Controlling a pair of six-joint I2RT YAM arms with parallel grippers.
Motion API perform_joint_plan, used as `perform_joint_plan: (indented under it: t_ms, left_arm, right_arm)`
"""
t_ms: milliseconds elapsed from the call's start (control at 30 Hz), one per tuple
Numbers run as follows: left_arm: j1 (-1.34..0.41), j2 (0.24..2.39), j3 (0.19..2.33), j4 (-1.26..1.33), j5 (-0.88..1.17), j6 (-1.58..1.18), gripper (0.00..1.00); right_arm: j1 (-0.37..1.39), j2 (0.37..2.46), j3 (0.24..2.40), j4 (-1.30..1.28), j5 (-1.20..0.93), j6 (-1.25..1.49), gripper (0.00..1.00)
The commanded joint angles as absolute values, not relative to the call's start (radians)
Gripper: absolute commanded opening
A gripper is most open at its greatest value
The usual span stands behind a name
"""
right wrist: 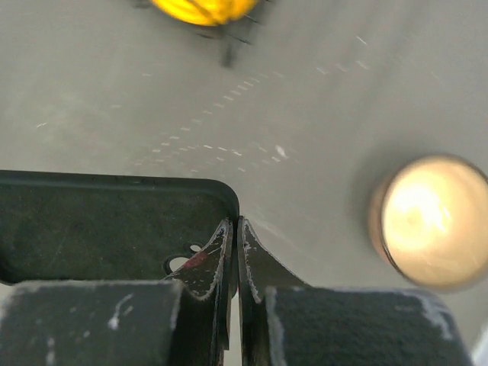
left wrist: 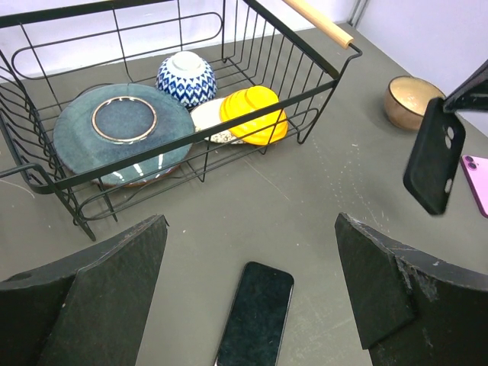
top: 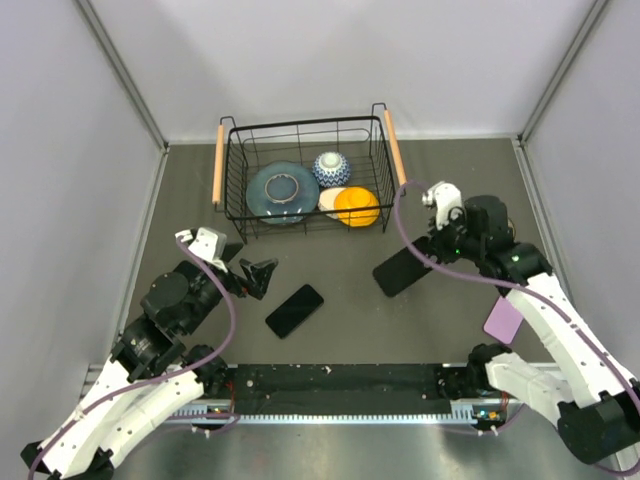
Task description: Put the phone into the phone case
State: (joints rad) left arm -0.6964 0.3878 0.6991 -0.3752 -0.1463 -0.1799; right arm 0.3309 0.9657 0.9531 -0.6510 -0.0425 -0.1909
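The phone [top: 294,310] is a glossy black slab lying flat on the dark table, left of centre. In the left wrist view the phone [left wrist: 255,316] lies just below and between my left gripper's [left wrist: 252,221] wide-open fingers, untouched. My left gripper [top: 257,277] hovers just left of it. The matte black phone case [top: 403,270] hangs tilted above the table, right of centre. My right gripper [top: 432,250] is shut on its edge near the camera opening. The right wrist view shows the case [right wrist: 107,221] pinched at its corner by the right gripper [right wrist: 238,223]. The case [left wrist: 435,156] also shows lifted in the left wrist view.
A black wire basket [top: 300,125] with wooden handles stands at the back, holding a blue plate [top: 282,190], a patterned bowl [top: 331,168] and a yellow dish [top: 357,206]. A purple phone [top: 503,320] lies at the right. A tan bowl [left wrist: 408,99] sits right of the basket.
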Motion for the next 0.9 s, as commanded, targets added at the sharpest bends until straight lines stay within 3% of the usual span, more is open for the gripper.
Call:
perform_joint_plan:
  t_ms: [0, 167, 667, 867]
  left_arm:
    - [-0.701, 0.38, 0.69, -0.339, -0.132, -0.175, 0.97]
    - [-0.699, 0.385, 0.692, -0.342, -0.138, -0.173, 0.97]
    - [-0.699, 0.405, 0.667, -0.321, -0.14, -0.16, 0.98]
    - [-0.7, 0.397, 0.588, -0.215, 0.047, -0.103, 0.99]
  right_arm:
    - [0.425, 0.936, 0.908, -0.491, -0.371, -0.423, 0.0]
    - [0.535, 1.084, 0.949, -0.509, -0.33, -0.52, 0.0]
    - [0.58, 1.322, 0.96, -0.528, -0.377, -0.715, 0.0]
    - [0.609, 1.396, 0.968, -0.517, -0.339, -0.739, 0.0]
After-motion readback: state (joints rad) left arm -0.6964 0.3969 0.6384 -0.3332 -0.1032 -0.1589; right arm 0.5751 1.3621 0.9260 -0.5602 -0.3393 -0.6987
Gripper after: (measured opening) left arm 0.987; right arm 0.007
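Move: The right hand holds the black phone case by one end, about 15 cm above the table. From it the phone lies some 33 cm to the left and 10 cm back. The yellow bowl is roughly 20 cm ahead and 17 cm left, the brown bowl 12 cm ahead and 22 cm right. From the open, empty left hand, the phone is about 24 cm below, some 5 cm right and roughly 1 cm back. Leftward first, fast, then mostly down: the right hand carries the case about 11 cm towards the phone and sinks about 10 cm to low over the table, drawing back slightly. It turns some 45 degrees counter-clockwise on the way, fingers still shut on the case's end. Late on, the empty left hand sinks a couple of centimetres, staying open. ##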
